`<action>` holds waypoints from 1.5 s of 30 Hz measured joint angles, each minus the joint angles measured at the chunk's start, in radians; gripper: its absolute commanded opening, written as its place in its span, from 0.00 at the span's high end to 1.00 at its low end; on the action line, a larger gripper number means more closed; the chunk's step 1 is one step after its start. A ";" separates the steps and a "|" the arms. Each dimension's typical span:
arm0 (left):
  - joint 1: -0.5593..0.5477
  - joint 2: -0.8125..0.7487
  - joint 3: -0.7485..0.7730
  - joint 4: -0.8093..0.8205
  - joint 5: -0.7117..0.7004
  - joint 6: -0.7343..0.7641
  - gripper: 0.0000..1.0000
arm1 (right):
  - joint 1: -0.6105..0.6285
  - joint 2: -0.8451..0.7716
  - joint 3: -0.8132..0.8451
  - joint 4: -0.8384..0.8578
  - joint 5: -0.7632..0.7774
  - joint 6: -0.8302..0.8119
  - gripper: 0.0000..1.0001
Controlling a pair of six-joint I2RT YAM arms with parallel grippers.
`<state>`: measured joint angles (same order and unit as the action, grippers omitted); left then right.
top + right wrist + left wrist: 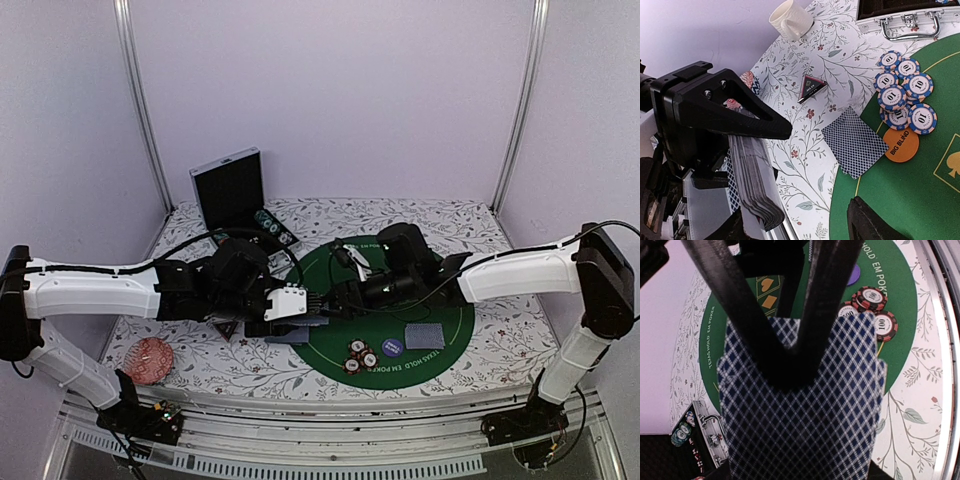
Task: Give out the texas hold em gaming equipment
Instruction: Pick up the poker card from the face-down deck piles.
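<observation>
My left gripper point(312, 316) point(786, 371) is shut on a deck of blue-diamond-backed playing cards point(800, 425). The deck's edge also shows in the right wrist view point(756, 186), just left of my right gripper point(342, 292) point(801, 216), which is open and empty over the mat edge. Two cards point(855, 142) lie at the rim of the green poker mat point(440, 300). Blue 10 chips point(905, 95), an orange BIG BLIND button point(901, 145) and a black triangular marker point(812, 89) lie nearby. Red-black 100 chips point(871, 299) point(360, 355), a purple button point(392, 347) and more cards point(423, 335) lie on the mat.
An open metal chip case point(230, 188) point(905, 20) stands at the back left. A cream mug point(791, 20) sits on the floral cloth. A red patterned round object point(152, 358) lies front left. Both arms meet over the mat's left half.
</observation>
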<state>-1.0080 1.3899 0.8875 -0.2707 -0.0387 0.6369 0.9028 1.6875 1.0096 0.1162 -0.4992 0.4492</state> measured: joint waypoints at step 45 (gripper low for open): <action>0.000 0.000 0.000 0.002 -0.023 -0.005 0.47 | -0.105 -0.425 -0.021 -0.346 0.058 -0.109 0.98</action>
<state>-1.0080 1.3899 0.8875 -0.2684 -0.0612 0.6315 0.7975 1.2621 0.9890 -0.2295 -0.4408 0.3401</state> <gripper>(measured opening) 0.534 0.024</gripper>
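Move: The deck, still held in the left hand, has its middle about 4 cm left, 1 cm back and 3 cm below the right hand. Down on the table, some 13 cm lower than the right hand, the big blind chip lies 6 cm left and 5 cm ahead, the dealt cards 11 cm left and level with it, the red chips 6 cm right and 6 cm back. From the left hand, the deck's middle is about 1 cm ahead, 1 cm right and 2 cm below. The rising right hand pinches a deck card, then pulls it up and right, about 10 cm each overall. ##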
